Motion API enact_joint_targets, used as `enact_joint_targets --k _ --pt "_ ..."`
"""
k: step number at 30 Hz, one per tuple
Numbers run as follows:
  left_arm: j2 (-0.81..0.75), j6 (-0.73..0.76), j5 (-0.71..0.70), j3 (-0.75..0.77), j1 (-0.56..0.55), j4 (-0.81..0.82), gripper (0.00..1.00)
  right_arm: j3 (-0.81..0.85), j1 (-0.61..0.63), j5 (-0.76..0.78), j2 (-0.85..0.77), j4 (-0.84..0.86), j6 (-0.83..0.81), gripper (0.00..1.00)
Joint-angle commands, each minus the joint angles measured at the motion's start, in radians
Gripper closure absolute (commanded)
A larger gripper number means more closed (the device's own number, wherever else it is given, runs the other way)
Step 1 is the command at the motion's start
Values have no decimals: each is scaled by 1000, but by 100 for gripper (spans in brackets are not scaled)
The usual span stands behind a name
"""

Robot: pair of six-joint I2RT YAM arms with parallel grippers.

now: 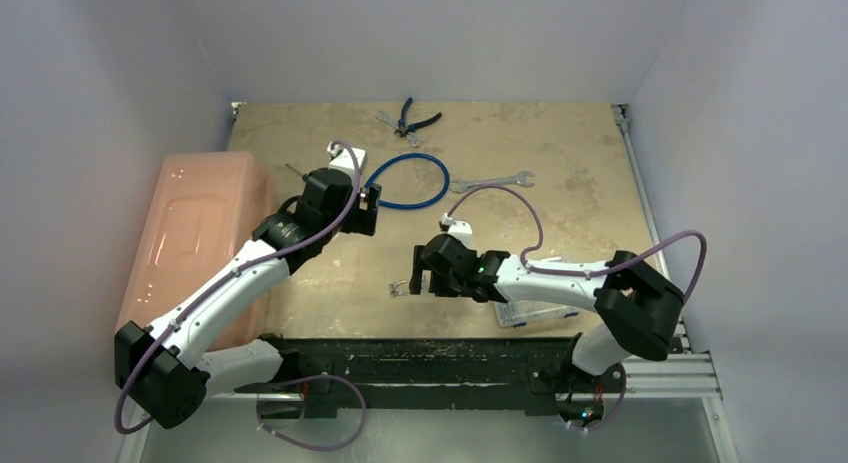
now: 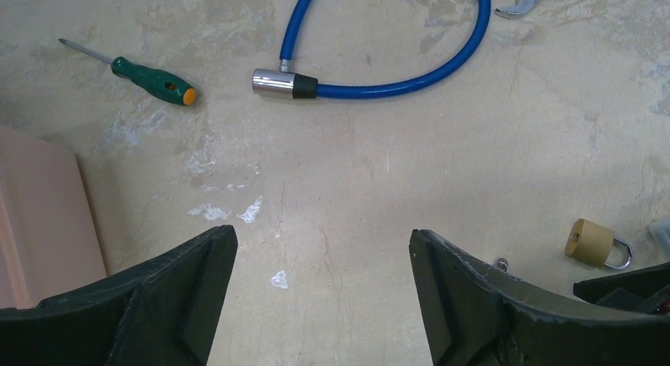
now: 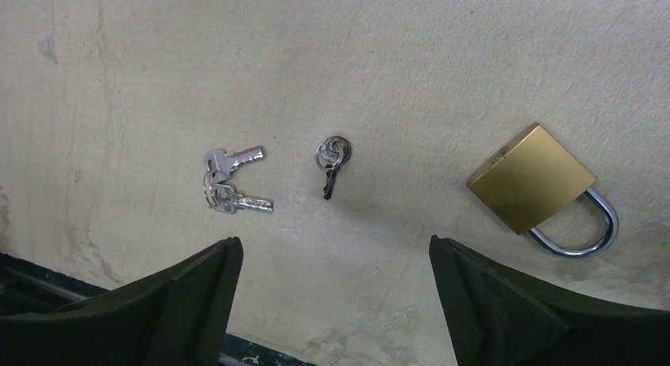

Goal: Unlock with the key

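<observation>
Two small flat silver keys on one ring (image 3: 229, 183) lie on the beige tabletop, left of centre in the right wrist view. Close to their right lies a separate little key (image 3: 332, 160) with a round head and dark blade. The brass padlock (image 3: 531, 178), shackle closed, lies further right. My right gripper (image 3: 333, 243) hovers open just short of these, holding nothing; it sits low on the table (image 1: 412, 273). My left gripper (image 1: 368, 208) is open and empty over bare table (image 2: 321, 232), with the padlock (image 2: 592, 243) at its lower right.
A blue cable lock (image 2: 395, 83) and a green screwdriver (image 2: 150, 80) lie ahead of the left gripper. A silver wrench (image 1: 490, 182) and pliers (image 1: 412, 118) lie farther back. A pink bin (image 1: 195, 233) stands at the left edge, a clear box (image 1: 535, 313) under the right arm.
</observation>
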Motion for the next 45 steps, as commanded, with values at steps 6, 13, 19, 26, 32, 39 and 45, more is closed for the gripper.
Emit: enact_joint_targets --k 6,13,19,26,32,39,45 --pt "-32 -7 -20 7 1 13 14 -47 5 33 15 58 -3 1" --pt "-35 -9 -23 5 2 13 14 -59 -25 90 32 20 5 1" --pt "-33 -9 -26 5 2 12 14 -74 -86 117 7 -24 -11 1" --pt "-34 -9 -30 5 2 11 14 -67 -93 134 -14 -67 -18 1" --pt "-33 -8 -31 5 2 11 14 -98 -166 116 -19 -34 -41 1" --pt "-35 -9 -32 6 2 11 14 -104 -241 130 -50 -22 -97 1" --pt "-37 -8 -36 5 1 10 14 -83 -259 117 -42 -10 -150 1"
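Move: The padlock lies about 6 cm ahead of my right hand, 7 cm to its right and 3 cm below. The small key lies about 5 cm ahead and 2 cm left of that hand; the key bunch is roughly 4 cm ahead and 6 cm left. The parts box has its middle some 3 cm ahead and 22 cm right. From my left hand, the padlock is about 20 cm right, 4 cm back and 17 cm below. My right hand first sinks about 2 cm, then sweeps low above the table to its right and forward, roughly 9 cm across and 6 cm out, away from the small key. I turn the wrist about 15 degrees clockwise and tip it a little, keeping the fingers wide open, and end with them astride the padlock, the right finger close beside the parts box. ##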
